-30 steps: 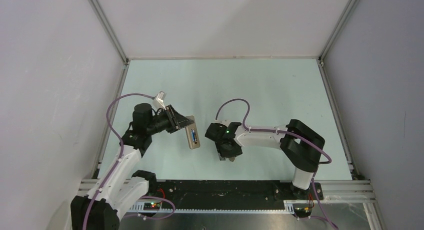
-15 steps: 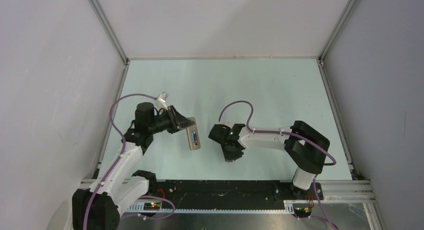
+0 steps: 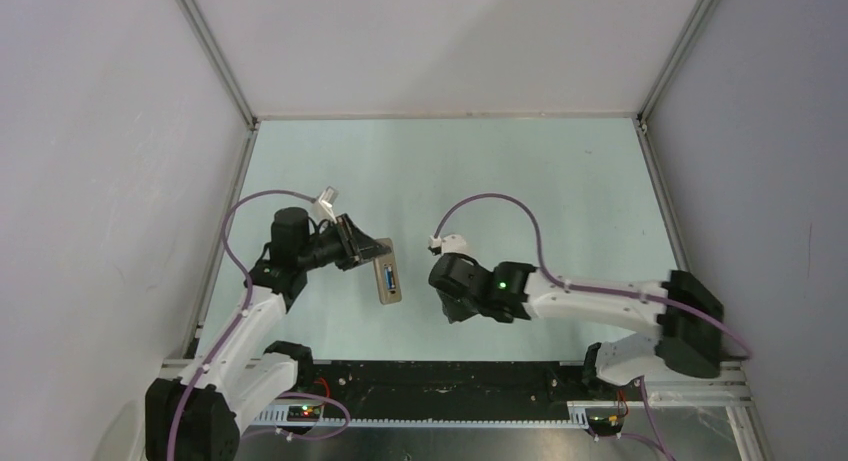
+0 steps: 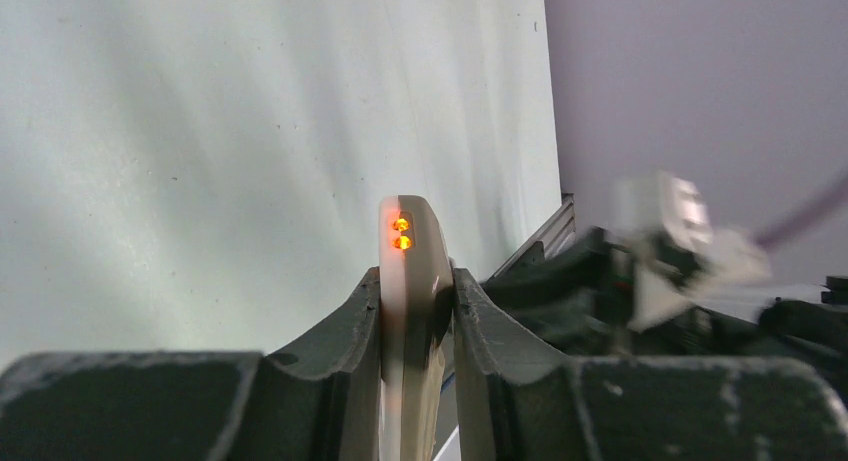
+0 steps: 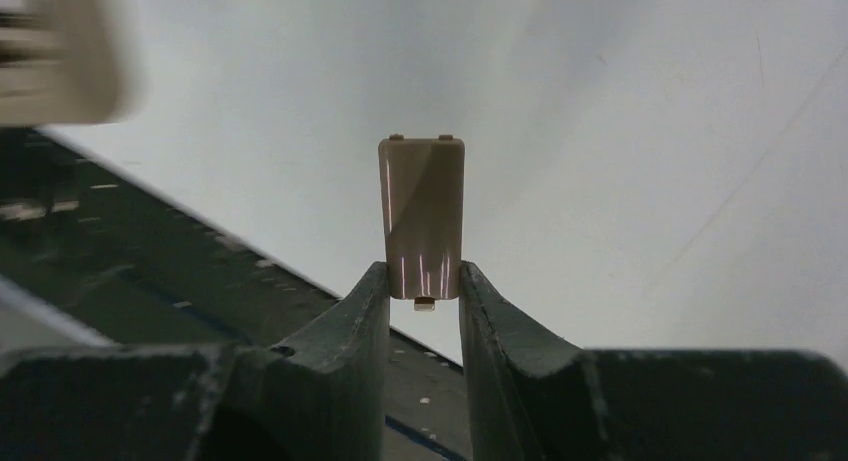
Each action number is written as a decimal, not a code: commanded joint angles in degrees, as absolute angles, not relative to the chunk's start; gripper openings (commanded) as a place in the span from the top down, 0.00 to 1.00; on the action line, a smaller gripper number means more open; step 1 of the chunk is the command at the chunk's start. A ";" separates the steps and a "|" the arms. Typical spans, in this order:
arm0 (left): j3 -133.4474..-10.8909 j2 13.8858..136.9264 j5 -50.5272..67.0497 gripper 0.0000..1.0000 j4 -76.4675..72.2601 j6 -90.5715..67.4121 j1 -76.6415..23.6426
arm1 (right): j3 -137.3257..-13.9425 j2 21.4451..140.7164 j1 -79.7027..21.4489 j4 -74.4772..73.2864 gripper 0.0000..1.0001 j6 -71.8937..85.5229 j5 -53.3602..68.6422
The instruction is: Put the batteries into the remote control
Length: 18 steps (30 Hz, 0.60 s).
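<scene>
The remote control [image 3: 386, 273] hangs above the table's left part with its beige-grey back up. Its battery bay is uncovered, and a bright blue battery [image 3: 388, 279] lies in it. My left gripper [image 3: 370, 251] is shut on the remote's far end. In the left wrist view the remote [image 4: 410, 271] stands edge-on between the fingers, two orange lights glowing near its tip. My right gripper [image 3: 451, 314], to the right of the remote, is shut on the small flat beige cover piece [image 5: 421, 216], which stands upright above the fingers [image 5: 372, 311].
A black rail [image 3: 450, 376] runs along the near edge under both arms. Grey walls and aluminium frame posts [image 3: 215, 61] close in the pale green table [image 3: 520, 181] on three sides. Purple cables loop over each arm.
My right gripper has closed on the cover piece and turned toward the remote, while its elbow swung out to the right and the gripper rose. The left gripper and remote have hardly moved.
</scene>
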State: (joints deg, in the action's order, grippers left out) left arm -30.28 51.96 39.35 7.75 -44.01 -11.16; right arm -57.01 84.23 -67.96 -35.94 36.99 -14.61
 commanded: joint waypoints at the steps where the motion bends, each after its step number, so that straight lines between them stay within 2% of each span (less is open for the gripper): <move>1: -31.47 49.49 41.37 1.00 3.49 -43.48 -10.88 | -57.18 74.41 -71.92 -26.17 0.80 32.02 -19.35; 8: -33.70 46.16 40.71 1.00 0.76 -42.59 -12.40 | -58.74 70.75 -75.11 -17.43 0.80 30.80 -19.60; 18: -33.33 34.01 26.23 1.00 -1.16 -33.47 -21.92 | -67.98 75.98 -76.26 -20.39 0.80 33.27 -21.62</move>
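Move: The right hand already holds the battery cover. The remote control's battery bay, with the batteries in it, lies about 12 cm to its left, 4 cm ahead and 7 cm above. The remote's end gripped by the left hand is some 13 cm left, 9 cm ahead and 9 cm above. From the left hand, the cover is about 13 cm to the right, 9 cm back and 10 cm below. Right hand lifts the held cover 14 cm and left towards the bay, tilting, while left raises the remote 7 cm. ##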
